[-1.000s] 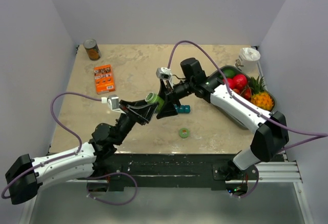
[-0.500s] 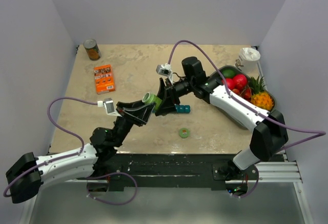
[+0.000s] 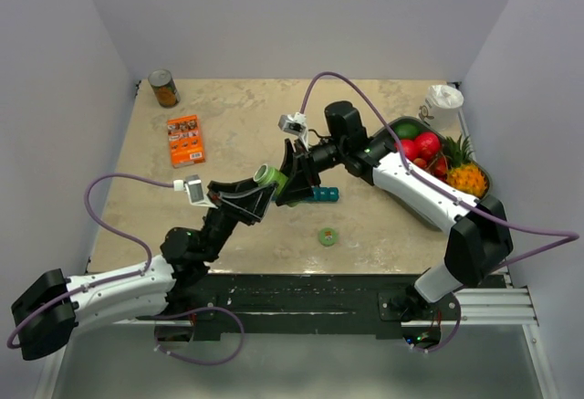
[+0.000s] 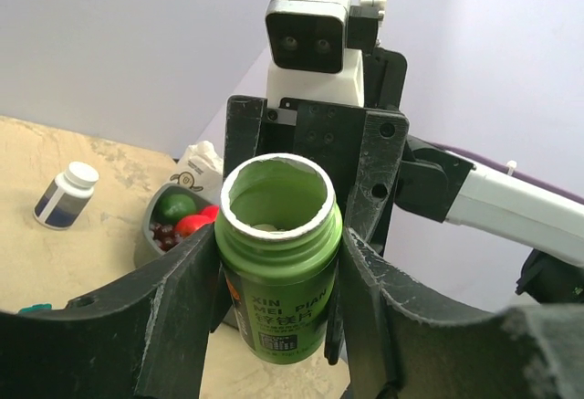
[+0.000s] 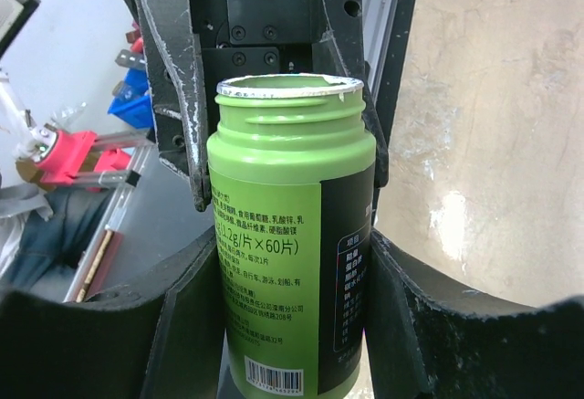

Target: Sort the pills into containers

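Note:
An uncapped green pill bottle (image 3: 270, 176) hangs above the middle of the table, held between both arms. My left gripper (image 4: 281, 246) is shut on its body from one side, mouth facing that camera, and a pale pill (image 4: 264, 227) shows inside. From the opposite side my right gripper (image 5: 292, 235) has both fingers pressed against the bottle's label. The teal pill organiser (image 3: 324, 194) lies on the table just right of and below the bottle, partly hidden by the right gripper (image 3: 292, 183). Below it on the table lies the bottle's green cap (image 3: 328, 236).
A grey fruit tray (image 3: 484, 183) stands at the right edge with a white cup (image 3: 445, 99) behind it. A small dark bottle with a white cap (image 4: 64, 195) stands near the tray. An orange box (image 3: 185, 139) and a tin can (image 3: 164, 89) are at the back left.
The right gripper's jaws have closed in onto the green bottle. The left arm shifted slightly and still holds the bottle in the same place.

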You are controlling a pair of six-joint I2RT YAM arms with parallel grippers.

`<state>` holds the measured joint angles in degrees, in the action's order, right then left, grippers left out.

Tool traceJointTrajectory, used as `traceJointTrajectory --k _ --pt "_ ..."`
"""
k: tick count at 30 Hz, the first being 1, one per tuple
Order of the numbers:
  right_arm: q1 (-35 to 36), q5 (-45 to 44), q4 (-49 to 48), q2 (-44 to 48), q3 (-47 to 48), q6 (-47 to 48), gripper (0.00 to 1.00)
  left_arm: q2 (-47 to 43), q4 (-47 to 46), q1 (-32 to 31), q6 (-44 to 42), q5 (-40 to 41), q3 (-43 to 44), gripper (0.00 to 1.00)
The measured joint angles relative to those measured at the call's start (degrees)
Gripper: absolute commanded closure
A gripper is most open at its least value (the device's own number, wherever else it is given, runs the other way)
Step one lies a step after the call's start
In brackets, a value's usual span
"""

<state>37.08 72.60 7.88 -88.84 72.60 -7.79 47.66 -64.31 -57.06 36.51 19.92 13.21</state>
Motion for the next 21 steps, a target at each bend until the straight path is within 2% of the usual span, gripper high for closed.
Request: traceJointTrajectory --k 1,2,8,15,18,21 --pt "0.0 -0.1 0.7 0.0 0.0 1.0 1.0 -0.4 0.7 0.0 -0.2 -0.2 0.0 0.68" --pt "0.0 -0.4 2.1 0.0 0.1 2.9 1.0 -0.9 1.8 0.0 -0.4 -0.3 0.0 0.54" --pt "0.1 -3.2 9.7 1.3 0.1 11.6 1.0 -7.9 13.1 -0.3 -3.0 -2.4 0.2 0.22" --pt "-4.9 -9.0 17.3 4.8 0.1 20.9 1.0 -22.9 33.2 -0.3 -9.2 -4.4 3.2 0.01" --pt "-6.1 -12.2 21.2 6.8 -0.1 27.2 1.0 -26.8 42.8 -0.3 -13.3 -4.1 6.7 0.0" --pt "-7.2 -14.8 25.7 9.0 -1.0 34.4 1.0 -26.7 53.0 -0.3 -20.1 -3.5 12.6 0.0"
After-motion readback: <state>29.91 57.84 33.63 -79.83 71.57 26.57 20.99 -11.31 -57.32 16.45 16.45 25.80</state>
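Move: At the meeting of both grippers is the open green bottle: the left fingers hold it round the neck end, its middle about 2 cm to their right; the right hand grips its body. From the right hand the teal pill box lies roughly 5 cm ahead, 5 cm right and 17 cm below; the loose green lid is about 7 cm back, 11 cm right, 18 cm down. The white bottle stands some 26 cm ahead and 14 cm right, 15 cm down. Opening wide, the left fingers let go of the green bottle; that hand dips slightly, then draws about 5 cm left and back, rolling nearly 30 degrees so its left side rises. The right hand keeps its grip and, after sinking a little, carries the bottle about 6 cm right, 4 cm forward and 3 cm down towards the pill box, rolling it some 25 degrees. ##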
